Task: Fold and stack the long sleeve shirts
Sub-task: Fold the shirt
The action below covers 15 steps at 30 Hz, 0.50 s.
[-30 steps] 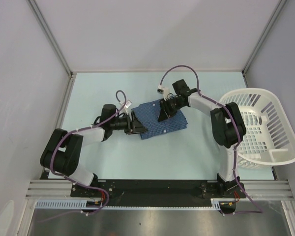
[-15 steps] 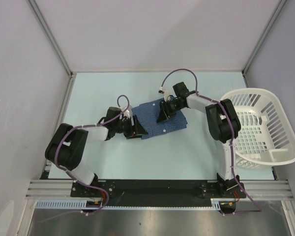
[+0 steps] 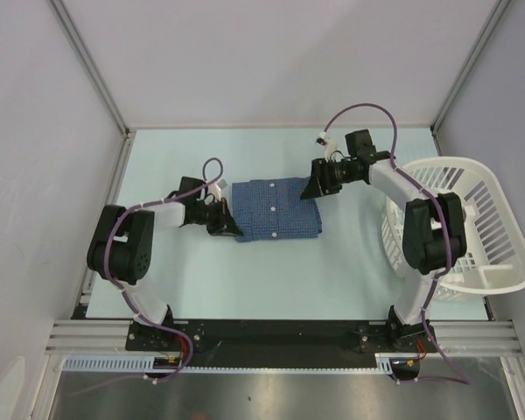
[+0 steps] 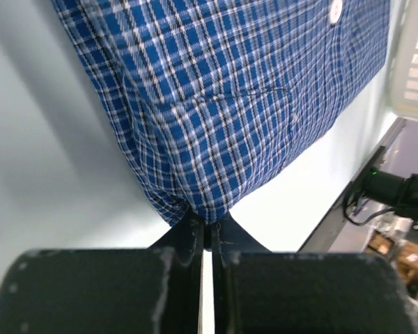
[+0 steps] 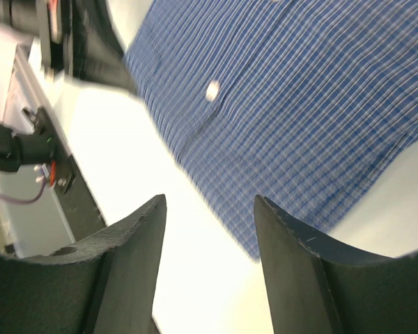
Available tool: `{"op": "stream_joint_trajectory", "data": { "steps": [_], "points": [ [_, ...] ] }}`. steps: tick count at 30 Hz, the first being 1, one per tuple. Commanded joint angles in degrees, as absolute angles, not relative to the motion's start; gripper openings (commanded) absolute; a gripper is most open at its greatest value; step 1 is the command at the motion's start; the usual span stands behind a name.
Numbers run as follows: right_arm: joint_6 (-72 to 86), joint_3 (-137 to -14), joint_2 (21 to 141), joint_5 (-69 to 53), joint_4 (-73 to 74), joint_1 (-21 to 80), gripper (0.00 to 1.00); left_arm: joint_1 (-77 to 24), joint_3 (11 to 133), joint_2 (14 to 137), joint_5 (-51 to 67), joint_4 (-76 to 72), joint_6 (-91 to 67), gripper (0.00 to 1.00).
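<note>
A folded blue checked long sleeve shirt (image 3: 276,208) with small white buttons lies flat in the middle of the table. My left gripper (image 3: 227,225) is at its near-left corner, shut on the shirt's edge; in the left wrist view the cloth (image 4: 223,104) is pinched between the closed jaws of the gripper (image 4: 207,221). My right gripper (image 3: 311,190) is open and empty, just off the shirt's far-right corner. In the right wrist view the shirt (image 5: 292,104) lies beyond the spread fingers of the gripper (image 5: 209,202).
A white slatted laundry basket (image 3: 459,223) stands at the right edge of the table, beside the right arm. Grey walls enclose the table on the left, back and right. The basket's rim also shows in the left wrist view (image 4: 414,62).
The shirt has been pulled flat and squared up. My left gripper moved left to the near-left corner. My right gripper let go, opened and drew back to the right.
</note>
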<state>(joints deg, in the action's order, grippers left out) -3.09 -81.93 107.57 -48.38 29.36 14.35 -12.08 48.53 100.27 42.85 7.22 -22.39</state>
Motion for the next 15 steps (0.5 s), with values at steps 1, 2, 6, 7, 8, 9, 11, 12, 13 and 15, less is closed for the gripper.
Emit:
{"op": "stream_joint_trajectory", "data": {
  "steps": [1,2,6,7,8,9,11,12,13,15],
  "points": [
    [-3.43,-77.35,102.66,-49.75,32.61,15.38,0.59,-9.58,55.89,100.81,45.09,23.88,-6.25,0.00],
    [-2.04,-76.56,102.48,-50.09,31.48,15.38,0.59,-9.58,57.20,101.07,45.52,24.86,-4.33,0.02],
    [1.39,-74.88,102.13,-51.23,29.19,15.47,0.59,-8.18,58.63,98.72,47.45,27.42,-2.99,0.45],
    [2.36,-73.84,101.26,-51.68,28.40,15.47,0.60,-7.48,58.10,96.70,48.16,25.51,-3.34,0.55],
    [3.77,-73.05,100.64,-53.07,27.08,15.56,0.61,-6.43,57.23,94.85,49.03,24.53,-3.17,0.61],
    [7.87,-71.64,100.03,-54.22,23.15,15.47,0.61,-6.33,57.22,91.09,50.17,23.91,-2.64,0.66],
    [12.63,-67.86,97.92,-56.76,15.69,16.60,0.63,-6.85,58.00,88.52,52.72,23.38,-2.72,0.68],
    [16.31,-66.81,97.39,-57.21,13.38,17.13,0.63,-7.55,58.44,86.59,53.26,23.03,-3.42,0.69],
    [18.09,-66.01,97.12,-58.26,11.36,17.83,0.63,-8.52,58.62,86.05,54.04,22.51,-4.21,0.69],
    [20.90,-63.73,97.82,-59.06,6.43,19.77,0.63,-12.47,58.54,85.87,55.89,20.50,-6.84,0.68]
  ]
}}
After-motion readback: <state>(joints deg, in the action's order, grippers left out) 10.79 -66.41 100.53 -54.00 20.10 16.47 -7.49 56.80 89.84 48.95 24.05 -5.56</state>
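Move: The left gripper already pinches the shirt's near left corner; the middle of the folded shirt lies about 6 cm farther out and 9 cm to its right. The open right gripper is up in the air: the shirt's near right corner lies some 7 cm back, 3 cm to its right and 10 cm below, with the shirt's middle about 8 cm to its left, level fore and aft, and 9 cm below. Draw the pinched corner about 2 cm to the left and slightly forward with the left gripper, then open the fingers wide to let go and lift straight up some 8 cm, quickening at the end. Meanwhile bring the open right gripper back about 6 cm, staying high above the shirt's right side as it nears the near right corner, its wrist turning about 15 degrees. ##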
